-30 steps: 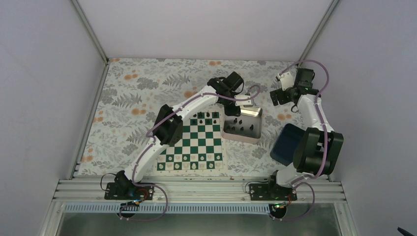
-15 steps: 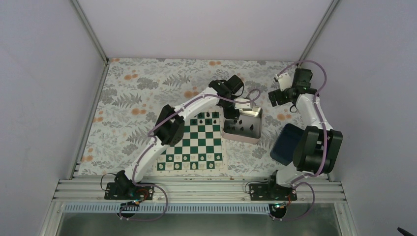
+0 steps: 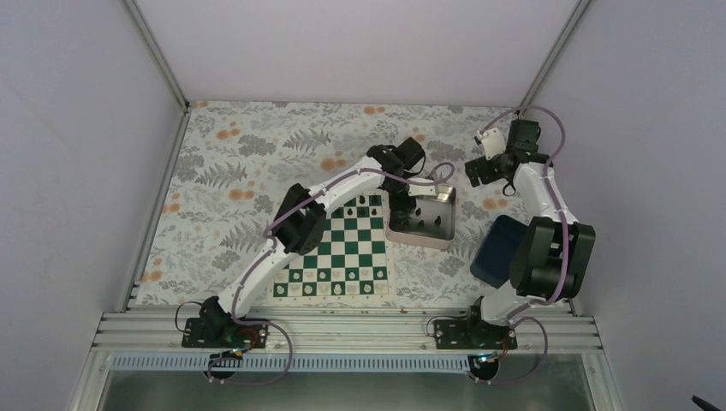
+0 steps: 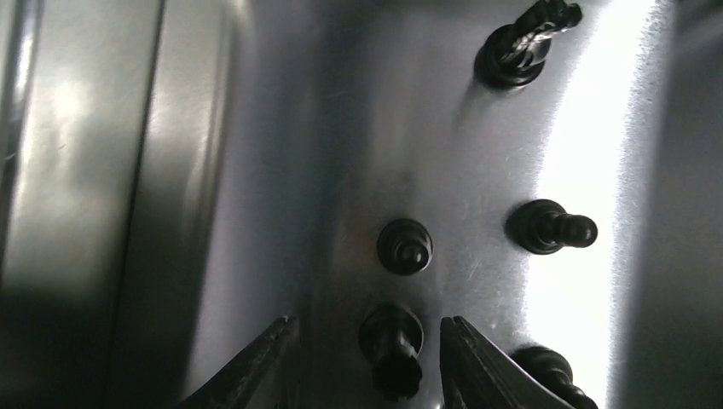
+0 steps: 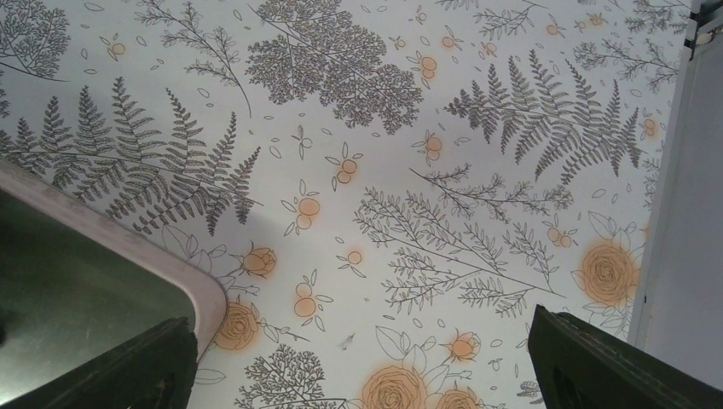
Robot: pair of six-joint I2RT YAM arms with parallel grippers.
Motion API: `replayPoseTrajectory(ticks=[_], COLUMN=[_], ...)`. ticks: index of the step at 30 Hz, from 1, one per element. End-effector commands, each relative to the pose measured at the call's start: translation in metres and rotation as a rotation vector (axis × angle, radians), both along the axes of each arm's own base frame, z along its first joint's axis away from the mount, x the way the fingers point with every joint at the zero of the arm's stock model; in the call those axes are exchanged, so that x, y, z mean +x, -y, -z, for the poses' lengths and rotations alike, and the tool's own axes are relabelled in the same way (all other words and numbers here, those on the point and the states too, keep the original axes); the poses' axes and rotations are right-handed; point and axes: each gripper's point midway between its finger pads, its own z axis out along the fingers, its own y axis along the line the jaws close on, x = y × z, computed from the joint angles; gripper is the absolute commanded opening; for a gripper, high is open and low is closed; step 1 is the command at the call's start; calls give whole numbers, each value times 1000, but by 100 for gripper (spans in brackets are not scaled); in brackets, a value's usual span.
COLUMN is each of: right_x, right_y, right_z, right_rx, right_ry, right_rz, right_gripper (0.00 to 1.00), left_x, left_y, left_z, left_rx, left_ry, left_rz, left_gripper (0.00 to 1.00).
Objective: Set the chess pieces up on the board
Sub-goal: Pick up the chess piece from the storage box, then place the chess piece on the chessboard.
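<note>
The green-and-white board (image 3: 334,248) lies at the centre, with a few black chess pieces (image 3: 365,202) on its far row. More black pieces stand in the silvery tray (image 3: 417,241) to its right. My left gripper (image 3: 409,202) reaches down into that tray. In the left wrist view its fingers (image 4: 256,362) flank one black piece (image 4: 390,341), with a gap on each side, so the left gripper (image 4: 367,322) is open and touches nothing. Other pieces (image 4: 405,246) stand just beyond it. My right gripper (image 5: 360,324) hangs wide open and empty over the floral cloth by the tray corner (image 5: 200,294).
Small white pieces (image 3: 330,288) fill the board's near rows. A dark blue box (image 3: 495,250) sits right of the tray, under the right arm. The right gripper (image 3: 479,169) hovers near the enclosure's right wall (image 5: 682,213). Metal rails run along the table's near edge.
My left gripper has dropped lower into the tray, over the black pieces. The right wrist has barely moved.
</note>
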Motion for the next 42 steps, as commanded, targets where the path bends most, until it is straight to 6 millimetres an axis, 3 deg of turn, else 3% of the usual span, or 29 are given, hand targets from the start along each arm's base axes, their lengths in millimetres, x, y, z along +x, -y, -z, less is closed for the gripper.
replayPoseTrajectory(ticks=[1,9,18,21,28,31,35,39,42], right_x=[-4,-4,-5,-5,-3,-3,-4,-3,-3], right_y=[-9,-9,-10,-10,-9,-9,-8,-7,-8], right_z=[9,11,14,15,14,14,16,16,17], right_rx=[15,13,12,10,3,-2,-5,-4,-1], right_ry=[-25,-31,-40,-42,-39,-40,-46,-50,-55], right_rz=[-36,-38,-42,-40,-37,-36,-32,-31,-30], right_gripper=[100,100,100,100,100,100,100,100,100], left_x=[0,0,2,6,7,11,24,45,53], left_y=[5,7,8,12,8,-10,-51,-112,-169], left_z=[9,5,-6,-20,-82,-102,-121,-130,-121], left_rx=[5,-8,-22,-46,-96,-84,-67,-55,-25], left_ry=[6,4,23,44,123,148,159,198,205], left_rz=[9,11,9,3,-1,-21,-93,-213,-318], left_gripper=[43,33,11,9,9,9,9,9,9])
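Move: The black chess piece to be picked stands between and just under the left hand's half-open fingers, level ahead-to-back, barely to the right, about 1 cm down. A small pawn stands some 3 cm to the hand's right, straight beside it. Another piece is about 4 cm back and 1 cm left, and a further one 3 cm back and 3 cm right. From the right hand, the target lies roughly 20 cm left, 7 cm back and 12 cm below. The left fingers sink a last half centimetre or so over the black piece, stay there and close on it, pinching it front and back. The hand then lifts it straight up, slowly at first, and swings fast to the left out of the box towards the board's far side: about 14 cm of rise and 10 cm left, drifting a little forward, with the wrist turning some 15 degrees. ##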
